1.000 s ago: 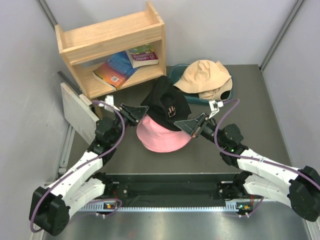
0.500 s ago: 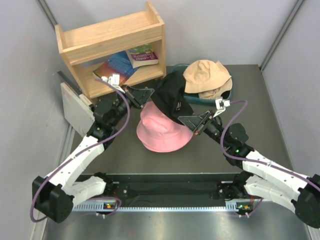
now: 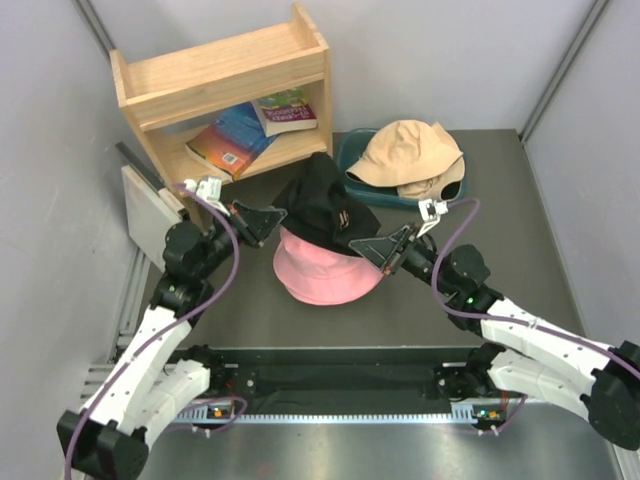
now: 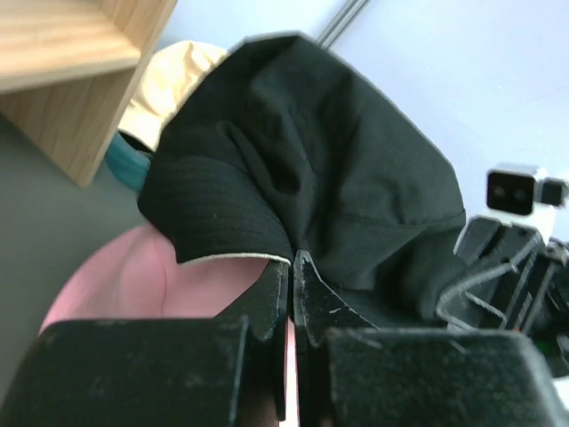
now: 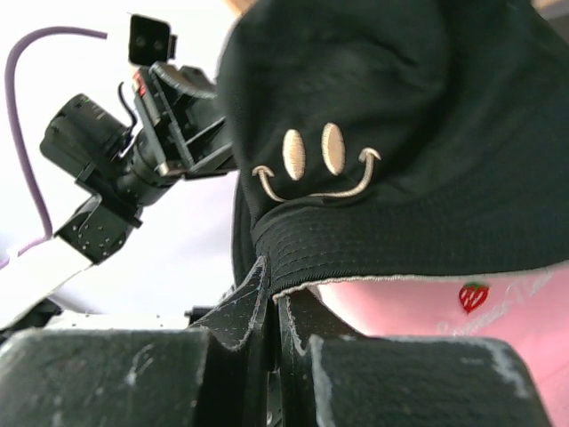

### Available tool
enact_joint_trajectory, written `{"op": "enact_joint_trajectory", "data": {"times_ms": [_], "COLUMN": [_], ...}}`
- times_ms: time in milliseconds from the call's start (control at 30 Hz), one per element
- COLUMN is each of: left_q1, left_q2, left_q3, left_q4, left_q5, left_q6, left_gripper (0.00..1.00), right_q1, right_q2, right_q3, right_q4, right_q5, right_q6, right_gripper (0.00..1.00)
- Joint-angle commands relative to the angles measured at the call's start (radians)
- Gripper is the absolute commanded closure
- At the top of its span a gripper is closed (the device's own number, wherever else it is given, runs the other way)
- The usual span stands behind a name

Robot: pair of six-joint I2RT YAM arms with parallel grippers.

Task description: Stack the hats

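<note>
A black hat (image 3: 325, 205) with a stitched smiley hangs draped over the top of a pink hat (image 3: 315, 275) at the table's middle. My left gripper (image 3: 283, 213) is shut on the black hat's left brim, its tips pinched at the brim's edge (image 4: 292, 262). My right gripper (image 3: 357, 245) is shut on the right brim (image 5: 274, 276), just above the pink hat (image 5: 462, 320). A tan hat (image 3: 405, 155) lies on a teal tub (image 3: 347, 172) behind them.
A wooden shelf (image 3: 225, 80) holding books (image 3: 240, 135) stands at the back left, close to the left arm. A grey board (image 3: 150, 215) leans by the left wall. Grey walls close in both sides.
My left gripper has shut on the black hat's brim. Both grippers carried the hat up and back, then brought it down over the pink hat again.
</note>
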Motion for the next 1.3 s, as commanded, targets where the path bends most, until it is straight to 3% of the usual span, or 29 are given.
{"op": "enact_joint_trajectory", "data": {"times_ms": [0, 300, 367, 467, 500, 600, 700, 967, 1267], "left_q1": [0.026, 0.026, 0.026, 0.026, 0.026, 0.026, 0.026, 0.026, 0.026], "left_q2": [-0.163, -0.282, -0.291, -0.312, -0.319, -0.334, -0.334, -0.325, -0.313], "left_q3": [-0.096, -0.288, -0.337, -0.368, -0.371, -0.375, -0.391, -0.418, -0.418], "left_q4": [-0.065, -0.079, -0.039, -0.034, -0.041, -0.065, -0.050, -0.013, -0.013], "left_q5": [-0.103, -0.080, -0.060, -0.069, -0.069, -0.080, -0.068, -0.057, -0.059], "left_q6": [-0.050, -0.178, -0.189, -0.164, -0.151, -0.117, -0.114, -0.107, -0.085], "left_gripper": [1.00, 1.00, 1.00, 1.00, 1.00, 1.00, 1.00, 1.00, 1.00], "right_q1": [0.019, 0.023, 0.023, 0.018, 0.015, -0.022, -0.097, -0.327, -0.372], "right_q2": [-0.055, -0.059, -0.058, -0.085, -0.113, -0.177, -0.217, -0.090, 0.193], "right_q3": [-0.010, -0.093, -0.115, -0.104, -0.084, -0.026, 0.026, 0.079, 0.177], "right_q4": [-0.046, -0.094, -0.092, -0.156, -0.181, -0.316, -0.396, -0.304, -0.042], "right_q5": [-0.034, 0.021, 0.016, 0.012, 0.013, 0.016, -0.017, -0.247, -0.424], "right_q6": [-0.034, -0.034, -0.014, -0.022, -0.033, -0.079, -0.128, -0.160, -0.125], "right_gripper": [1.00, 1.00, 0.95, 0.67, 0.51, 0.33, 0.24, 0.19, 0.16]}}
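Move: The left hand, pinching the left edge of the black hat's brim, has the pink hat stack about 12 cm to its right, 3 cm back and 14 cm below. The right hand pinches the near right brim; from it the pink stack is some 7 cm left, 5 cm ahead and 11 cm below. The bookshelf stands roughly 28 cm ahead and 17 cm left of the left hand; the basket of tan hats is around 30 cm ahead and 17 cm right of the right hand. Down and a little back, the left hand lowers its pinched brim edge about 11 cm beside the pink stack, its fingers tipping downward, and keeps its grip. The right hand sinks 7 cm with its side, opens wide and lets go of the brim, then lifts off to the right and swings about 8 cm forward around the hat's right side, dipping again at the end. ##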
